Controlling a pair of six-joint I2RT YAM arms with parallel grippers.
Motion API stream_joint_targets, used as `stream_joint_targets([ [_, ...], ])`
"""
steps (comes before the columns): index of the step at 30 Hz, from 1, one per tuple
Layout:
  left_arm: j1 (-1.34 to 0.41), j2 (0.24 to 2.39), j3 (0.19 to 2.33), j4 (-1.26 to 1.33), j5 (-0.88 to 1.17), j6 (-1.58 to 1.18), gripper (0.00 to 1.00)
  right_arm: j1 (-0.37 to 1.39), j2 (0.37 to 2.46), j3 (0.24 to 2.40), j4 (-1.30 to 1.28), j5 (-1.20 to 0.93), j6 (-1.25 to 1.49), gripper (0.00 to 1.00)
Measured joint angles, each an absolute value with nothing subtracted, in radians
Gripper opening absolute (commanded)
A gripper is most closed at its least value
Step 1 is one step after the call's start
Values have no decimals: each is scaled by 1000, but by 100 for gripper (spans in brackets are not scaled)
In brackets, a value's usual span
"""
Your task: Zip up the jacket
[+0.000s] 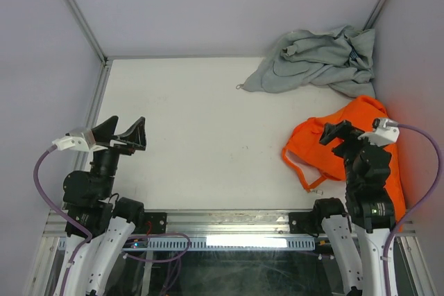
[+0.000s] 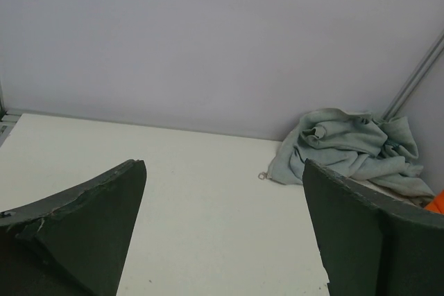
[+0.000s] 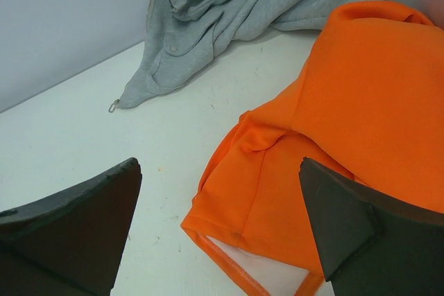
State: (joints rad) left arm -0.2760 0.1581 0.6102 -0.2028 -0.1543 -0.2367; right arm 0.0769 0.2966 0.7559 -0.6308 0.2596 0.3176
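Note:
The orange jacket (image 1: 316,145) lies crumpled at the right side of the white table (image 1: 194,123), near the front edge. My right gripper (image 1: 345,138) hovers over it, open and empty. In the right wrist view the jacket (image 3: 361,102) fills the right half, and a stitched orange edge (image 3: 239,272) with pale lining (image 3: 270,265) shows low between the open fingers of my right gripper (image 3: 220,166). I cannot make out the zipper. My left gripper (image 1: 123,133) is open above the table's left side, far from the jacket. In the left wrist view my left gripper (image 2: 223,168) has only bare table between its fingers.
A light grey garment (image 1: 312,64) is bunched in the far right corner, just behind the jacket; both wrist views show the grey garment (image 2: 347,147) (image 3: 222,12). Pale walls with metal posts (image 1: 80,15) close in the table on three sides.

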Motion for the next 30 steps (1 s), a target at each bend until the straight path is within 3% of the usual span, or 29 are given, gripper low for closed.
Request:
stream_joint_targets([
  [8,-276,182,610,-203,-154,-237,99,77,559,753,-625,264,348,99],
  [18,-276,184,610,-204,-154,-236,99,20,922,749,-594,468,419,99],
  [25,-276,219,610,-202,-152,-236,99,-153,1212,749,-482,402,449,99],
  [30,-276,247,610,-202,-139,-236,99,-183,1390,753,-405,346,448,99],
])
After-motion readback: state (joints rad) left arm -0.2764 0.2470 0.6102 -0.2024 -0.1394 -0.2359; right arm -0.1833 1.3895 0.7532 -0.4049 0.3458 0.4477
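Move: The upper part of the orange jacket lies about 8 cm ahead of the right hand, 9 cm to its right and some 24 cm below. The jacket's strap end is roughly 6 cm back and 5 cm to this hand's left, on the table. The grey garment lies some 32 cm straight ahead. From the left hand, that upper part of the jacket is about 68 cm to the right, 8 cm ahead and 30 cm lower. Both open fingertips of the right hand come down onto the orange jacket and push into its cloth, without closing. The hand drops some 23 cm, going forward as it sinks and swinging right from midway, while the wrist tips down steeply by nearly 50 degrees and turns clockwise. The left hand, open and empty, only eases a couple of centimetres forward and down. ##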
